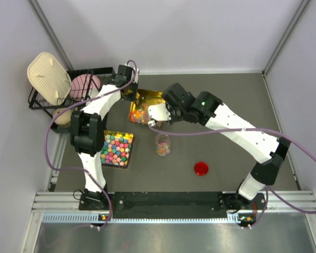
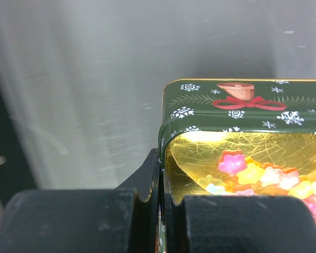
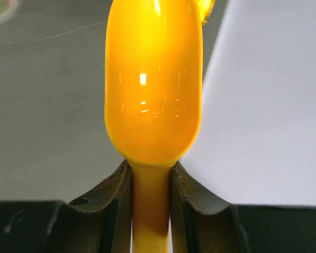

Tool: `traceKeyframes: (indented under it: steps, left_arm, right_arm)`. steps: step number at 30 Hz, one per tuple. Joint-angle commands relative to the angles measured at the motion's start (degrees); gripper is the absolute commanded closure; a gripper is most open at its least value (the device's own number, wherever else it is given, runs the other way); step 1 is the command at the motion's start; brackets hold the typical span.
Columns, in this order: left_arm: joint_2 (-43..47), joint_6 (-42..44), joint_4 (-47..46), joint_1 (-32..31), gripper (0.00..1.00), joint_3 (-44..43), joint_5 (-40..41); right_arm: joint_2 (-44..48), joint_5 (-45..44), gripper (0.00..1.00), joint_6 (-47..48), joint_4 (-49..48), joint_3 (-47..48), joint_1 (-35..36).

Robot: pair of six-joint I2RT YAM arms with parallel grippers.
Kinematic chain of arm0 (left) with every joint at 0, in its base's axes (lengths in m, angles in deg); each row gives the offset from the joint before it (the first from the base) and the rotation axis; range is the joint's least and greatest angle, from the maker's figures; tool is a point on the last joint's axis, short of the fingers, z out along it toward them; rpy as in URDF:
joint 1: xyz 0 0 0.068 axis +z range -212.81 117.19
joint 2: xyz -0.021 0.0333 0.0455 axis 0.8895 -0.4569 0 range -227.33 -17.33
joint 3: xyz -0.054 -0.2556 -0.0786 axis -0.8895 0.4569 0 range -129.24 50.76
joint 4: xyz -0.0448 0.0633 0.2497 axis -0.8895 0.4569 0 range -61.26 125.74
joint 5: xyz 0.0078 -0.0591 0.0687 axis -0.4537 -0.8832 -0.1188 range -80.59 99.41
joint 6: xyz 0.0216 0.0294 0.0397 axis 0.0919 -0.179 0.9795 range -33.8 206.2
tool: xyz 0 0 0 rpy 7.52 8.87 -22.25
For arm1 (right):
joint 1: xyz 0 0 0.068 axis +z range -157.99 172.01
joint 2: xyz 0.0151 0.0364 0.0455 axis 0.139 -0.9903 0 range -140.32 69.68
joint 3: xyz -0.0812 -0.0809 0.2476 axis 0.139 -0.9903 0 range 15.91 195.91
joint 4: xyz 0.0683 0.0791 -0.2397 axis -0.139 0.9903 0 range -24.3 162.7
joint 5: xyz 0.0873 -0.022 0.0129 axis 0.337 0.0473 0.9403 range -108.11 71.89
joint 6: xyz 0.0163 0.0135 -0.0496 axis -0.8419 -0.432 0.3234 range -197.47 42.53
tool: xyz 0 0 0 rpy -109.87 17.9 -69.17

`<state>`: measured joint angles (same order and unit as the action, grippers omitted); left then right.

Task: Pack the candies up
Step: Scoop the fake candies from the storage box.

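Observation:
The candies (image 2: 253, 176) are tiny star-shaped pieces in pink, yellow and orange, lying in a green, gold-lined tin (image 2: 263, 108) with snowflakes and a red bow. The tin (image 1: 147, 98) is tilted at the table's middle back. My left gripper (image 2: 161, 174) is shut on the tin's side wall, also seen from above (image 1: 130, 95). My right gripper (image 3: 151, 176) is shut on the handle of an orange spoon (image 3: 152, 84), and hovers over the tin's right side (image 1: 154, 120). No candy shows in the spoon's bowl. A clear cup (image 1: 163, 145) with a few candies stands in front of the tin.
A gold tray (image 1: 117, 149) of larger, chunkier candies sits to the front left. A red lid (image 1: 201, 168) lies to the front right. A black wire rack (image 1: 47, 97) with a beige lid and pink item stands at the far left against the wall.

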<state>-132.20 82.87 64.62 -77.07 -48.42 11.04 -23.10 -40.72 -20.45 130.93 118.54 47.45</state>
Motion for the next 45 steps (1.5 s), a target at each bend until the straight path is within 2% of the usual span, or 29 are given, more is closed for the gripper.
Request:
traceKeyframes:
  steps: [1,9,11,15,19,25,26,29,39,45]
  left_arm:
    - [4.9,-5.4,-5.8,3.0,1.0,2.1,-12.9]
    - [0.3,-11.1,-7.6,7.7,1.0,2.9,-35.2]
    - [0.2,-11.5,-8.6,7.8,1.0,3.4,-37.4]
    - [0.7,-11.5,-9.1,7.8,1.0,3.6,-36.5]
    - [2.5,-12.7,-13.1,8.1,1.0,6.4,-41.6]
    - [1.6,-10.6,-6.6,7.5,1.0,3.0,-26.5]
    - [1.6,-10.2,-5.9,7.2,1.0,2.3,-19.5]
    - [1.7,-8.4,-4.4,5.6,1.0,1.4,-9.0]
    - [4.1,-7.0,-4.5,1.5,1.0,1.4,3.3]
    - [4.0,-7.0,-4.7,0.3,1.0,1.2,4.5]
  right_arm:
    - [-2.0,-2.2,1.0,-0.2,-4.8,7.4,-3.3]
    - [-1.0,-0.1,1.0,-3.6,-7.9,8.1,-6.8]
    - [-0.8,0.2,1.0,-3.7,-7.9,8.0,-6.8]
    - [-0.7,0.4,1.0,-3.6,-8.0,8.0,-6.8]
    - [-1.1,0.6,1.0,-3.5,-8.1,8.2,-6.7]
    - [-2.2,-1.1,1.0,-1.4,-8.2,8.2,-6.2]
    - [-2.5,-2.3,1.0,-0.9,-8.1,8.2,-5.7]
    - [-4.3,-5.2,1.0,1.5,-8.1,8.3,-4.5]
    - [-13.7,-11.7,1.0,7.7,-8.0,10.7,-1.1]
    - [-21.4,-15.8,1.0,11.3,-8.1,15.4,-0.9]
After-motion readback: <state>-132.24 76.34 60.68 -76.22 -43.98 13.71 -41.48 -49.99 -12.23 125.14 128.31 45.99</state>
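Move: The candy tin, its left wall still pinched in my left hand's fingers, has its middle about 6 cm right of that hand, 4 cm back and 4 cm below. From my right hand, which holds the yellow scoop, the tin lies roughly 14 cm ahead, 13 cm left and 18 cm down. Also from the right hand, the clear jar is about 3 cm back and 7 cm left, the star-candy tin some 5 cm back and 27 cm left, both about 21 cm below. While my left hand rolls the candy tin over to its left by some 30 degrees and back, ending about 2 cm lower, I carry the empty scoop on forward and up with my right hand, away from the jar, and pause there. Once the tin is swinging back, my right hand sinks about 6 cm and goes left and a little forward, rolling its left side down, to bring the scoop in over the tin. Both grips hold. ##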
